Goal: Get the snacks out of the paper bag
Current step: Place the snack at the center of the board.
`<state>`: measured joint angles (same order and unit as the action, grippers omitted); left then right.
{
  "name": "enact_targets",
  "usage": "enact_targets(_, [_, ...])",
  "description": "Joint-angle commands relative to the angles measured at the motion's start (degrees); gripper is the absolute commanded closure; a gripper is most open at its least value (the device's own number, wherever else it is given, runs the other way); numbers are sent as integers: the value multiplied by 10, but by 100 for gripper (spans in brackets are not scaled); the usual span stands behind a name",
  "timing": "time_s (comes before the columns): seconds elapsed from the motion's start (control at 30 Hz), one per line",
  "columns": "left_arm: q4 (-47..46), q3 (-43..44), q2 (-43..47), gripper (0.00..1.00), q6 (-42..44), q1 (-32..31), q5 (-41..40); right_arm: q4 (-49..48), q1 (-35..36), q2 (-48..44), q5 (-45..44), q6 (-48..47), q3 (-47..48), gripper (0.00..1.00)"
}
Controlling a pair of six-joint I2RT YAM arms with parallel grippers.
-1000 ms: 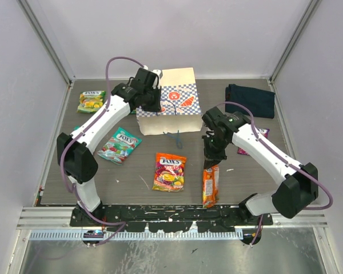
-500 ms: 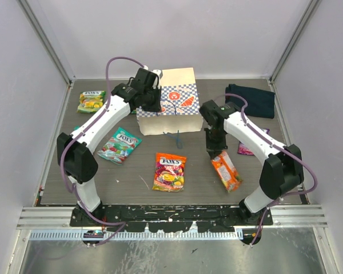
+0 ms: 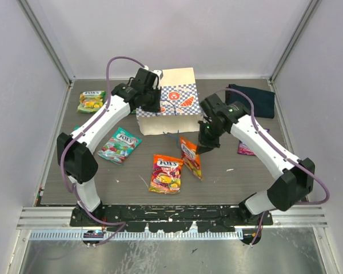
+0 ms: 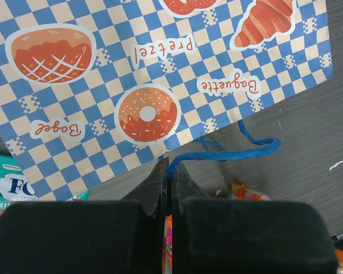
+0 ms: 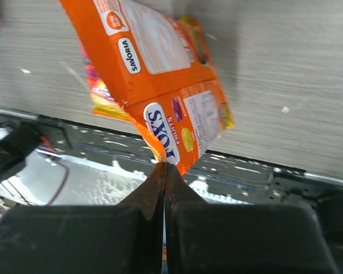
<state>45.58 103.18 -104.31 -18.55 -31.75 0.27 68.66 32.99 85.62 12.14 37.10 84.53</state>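
Note:
The paper bag (image 3: 167,111) lies held open at the back centre, its checkered band (image 4: 160,74) filling the left wrist view. My left gripper (image 3: 153,104) (image 4: 168,166) is shut on the bag's blue cord handle (image 4: 228,153). My right gripper (image 3: 204,145) (image 5: 166,165) is shut on a corner of an orange snack packet (image 3: 190,157) (image 5: 160,74), which hangs just in front of the bag. Other snacks lie on the table: a green one (image 3: 91,101), a teal one (image 3: 119,144), a multicoloured one (image 3: 166,173) and a purple one (image 3: 244,149) half hidden by the right arm.
A dark navy folded cloth (image 3: 251,100) lies at the back right. Grey walls close in the table on the left, the right and the back. A metal rail (image 3: 171,220) runs along the near edge by the arm bases.
My right gripper has swung the orange packet from the near right of the table leftward and back, to just in front of the bag. The left gripper has not moved.

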Motion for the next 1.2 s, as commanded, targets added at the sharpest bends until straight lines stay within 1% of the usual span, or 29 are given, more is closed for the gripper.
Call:
enact_targets(0.0, [1,27,13,100,8,4,-3,10,-60,-54,30,-60,-127,99])
enact_targets(0.07, [1,26,14,100,6,4,-2,-6,-87,-53,16,-90,-185,99])
enact_targets(0.1, [2,25,15,100,5,4,-3,-13,-93,-44,-5,-101,-207,99])
enact_targets(0.2, [5,24,14,100,4,4,-2,-29,-97,-2,-83,-132,-228,99])
enact_targets(0.3, [11,24,17,100,4,4,-1,-40,-104,40,-171,-156,-207,99])
enact_targets(0.4, [12,20,21,100,5,4,-4,-36,-138,84,-251,-175,-163,99])
enact_targets(0.43, [13,19,22,100,5,3,-6,-36,-152,98,-265,-180,-145,99])
enact_targets(0.53, [14,21,24,100,7,3,-7,-39,-173,134,-264,-202,-92,99])
enact_targets(0.63, [14,22,23,100,11,4,-17,-32,-175,161,-261,-223,-53,99])
enact_targets(0.67, [28,26,21,100,12,4,-19,-32,-175,165,-254,-227,-46,99])
enact_targets(0.7, [35,32,18,100,12,4,-21,-35,-174,167,-252,-228,-40,97])
enact_targets(0.77, [34,35,20,100,11,4,-26,-39,-174,168,-224,-227,-35,85])
enact_targets(0.83, [28,33,26,100,11,4,-34,-40,-174,169,-210,-224,-27,55])
enact_targets(0.87, [27,32,28,100,10,4,-34,-40,-174,169,-204,-221,-23,43])
enact_targets(0.97, [29,38,32,100,8,4,-29,-44,-174,158,-208,-202,5,20])
enact_targets(1.0, [28,42,32,100,8,4,-26,-50,-174,150,-214,-191,13,17])
enact_targets(1.07, [29,56,30,100,5,4,-20,-78,-174,121,-216,-156,16,16])
enact_targets(1.1, [29,65,28,100,3,3,-15,-105,-174,96,-202,-135,8,16])
enact_targets(1.17, [30,86,22,100,-5,2,-9,-193,-174,34,-135,-71,-40,16])
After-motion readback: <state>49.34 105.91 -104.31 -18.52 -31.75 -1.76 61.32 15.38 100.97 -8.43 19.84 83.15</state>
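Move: My right hand already holds one orange snack by its edge. The clear board spot for it lies about 5 cm ahead, 10 cm to the right and 18 cm below. The other orange snack is roughly 8 cm left and 2 cm back, the purple snack some 26 cm right and 11 cm ahead. The paper bag is about 24 cm ahead and 5 cm left. From my left hand, the spot is around 14 cm back and 21 cm right. I swing the orange snack right and down with my right hand, about 16 cm across and 13 cm down, drawing back some 5 cm before sweeping forward about 12 cm over the spot. The wrist rolls some 30 degrees, bringing the fingers from pointing left to nearly straight down; then they open, let go, and ease forward and up. My left hand keeps its pinch on the paper bag. ##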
